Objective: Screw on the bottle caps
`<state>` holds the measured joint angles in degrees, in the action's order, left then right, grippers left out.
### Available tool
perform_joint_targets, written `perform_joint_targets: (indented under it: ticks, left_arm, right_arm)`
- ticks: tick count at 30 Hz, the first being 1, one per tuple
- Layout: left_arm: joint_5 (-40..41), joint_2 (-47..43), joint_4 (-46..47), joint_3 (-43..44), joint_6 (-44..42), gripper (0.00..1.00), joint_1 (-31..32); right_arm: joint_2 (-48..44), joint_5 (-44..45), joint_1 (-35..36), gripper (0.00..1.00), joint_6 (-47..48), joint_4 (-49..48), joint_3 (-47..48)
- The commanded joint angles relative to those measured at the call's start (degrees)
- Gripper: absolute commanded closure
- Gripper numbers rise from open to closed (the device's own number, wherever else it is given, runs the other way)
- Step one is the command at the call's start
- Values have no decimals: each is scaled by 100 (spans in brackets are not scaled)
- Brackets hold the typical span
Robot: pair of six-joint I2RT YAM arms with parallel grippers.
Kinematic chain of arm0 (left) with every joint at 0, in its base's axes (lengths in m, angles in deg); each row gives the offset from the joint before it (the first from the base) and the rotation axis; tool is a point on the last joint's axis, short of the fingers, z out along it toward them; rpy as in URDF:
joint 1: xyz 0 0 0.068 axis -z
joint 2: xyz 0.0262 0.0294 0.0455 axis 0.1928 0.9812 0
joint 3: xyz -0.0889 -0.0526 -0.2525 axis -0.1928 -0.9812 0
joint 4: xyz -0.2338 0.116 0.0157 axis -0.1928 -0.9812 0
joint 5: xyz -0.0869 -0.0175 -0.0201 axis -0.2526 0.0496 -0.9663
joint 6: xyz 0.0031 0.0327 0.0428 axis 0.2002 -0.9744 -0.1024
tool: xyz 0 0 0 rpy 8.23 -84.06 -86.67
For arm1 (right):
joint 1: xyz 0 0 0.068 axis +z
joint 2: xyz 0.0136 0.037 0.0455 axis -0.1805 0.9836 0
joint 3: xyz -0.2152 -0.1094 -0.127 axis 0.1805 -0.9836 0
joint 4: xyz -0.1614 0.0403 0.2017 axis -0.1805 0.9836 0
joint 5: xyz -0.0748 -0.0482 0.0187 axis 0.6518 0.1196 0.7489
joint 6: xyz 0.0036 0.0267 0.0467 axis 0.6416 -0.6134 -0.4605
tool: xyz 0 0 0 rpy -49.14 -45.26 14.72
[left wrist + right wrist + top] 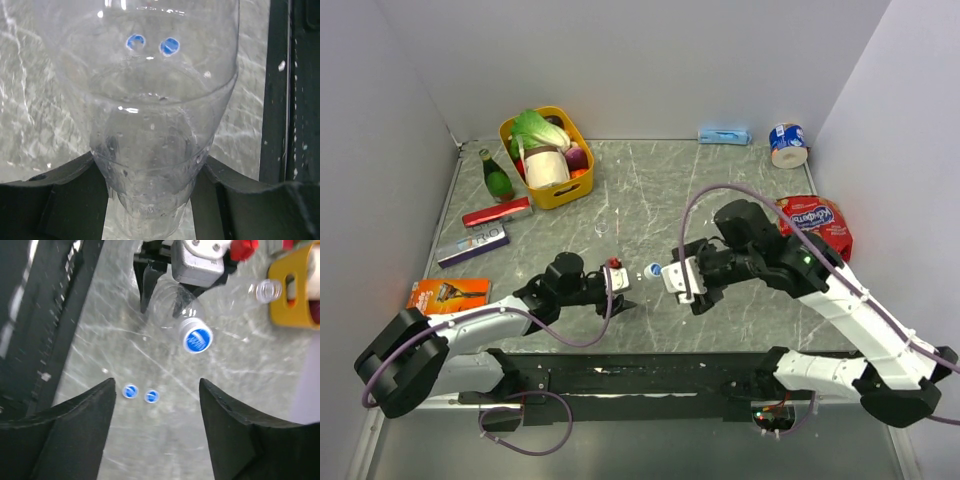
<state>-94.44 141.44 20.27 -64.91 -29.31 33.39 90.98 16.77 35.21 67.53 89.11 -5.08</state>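
A clear bottle (150,110) fills the left wrist view, with my left gripper (150,175) shut on its body. It is held lying sideways above the table, neck toward the right arm. A blue cap (198,340) sits on that neck and also shows in the top view as the cap (653,269). My right gripper (155,387) stands open just in front of the cap with nothing between its fingers (95,410). Two loose blue caps (130,391) (151,396) lie on the table below. A second clear bottle (267,290) lies uncapped near the basket.
A yellow basket (582,178) of groceries and a green glass bottle (497,177) stand at the back left. Flat boxes (472,245) and an orange packet (448,293) lie on the left. A tape roll (788,143) and a red bag (817,222) are at the right.
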Motion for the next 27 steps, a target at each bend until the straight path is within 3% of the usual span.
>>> perform_joint_targets:
  ticks: [1,20,27]
  left_arm:
    - [-727,-171,-229,258,-1102,99,-39]
    - [-842,-294,176,161,-1226,99,-13]
    - [-728,-259,342,196,-876,99,-4]
  right_arm:
    - [299,390,308,31,892,-628,60]
    - [696,135,801,49,1436,-310,140]
    - [730,38,862,75,560,-784,96]
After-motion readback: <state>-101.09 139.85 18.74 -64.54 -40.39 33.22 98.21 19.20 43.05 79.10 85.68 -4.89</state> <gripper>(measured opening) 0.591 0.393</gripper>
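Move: The blue cap already on the held bottle is what the right hand goes for: about 5 cm to its left, 3 cm ahead and 3 cm lower. On the table, some 27 cm below that hand, lie two loose caps, both about 4 cm to its right, one 2 cm ahead and one 2 cm back. An empty bottle stands roughly 13 cm ahead and 15 cm left. From the left hand, the bottle's cap is about 13 cm above, 2 cm ahead and 4 cm right. The cap on the bottle is met afresh by the right hand, which travels about 4.5 cm left and 2 cm down to it, turning some 15 degrees counter-clockwise, its half-open fingers closing until they pinch the cap from both sides. The left hand keeps its grip on the bottle, easing about 1 cm back and up and tilting it some 10 degrees so the mouth comes back towards the bases. ##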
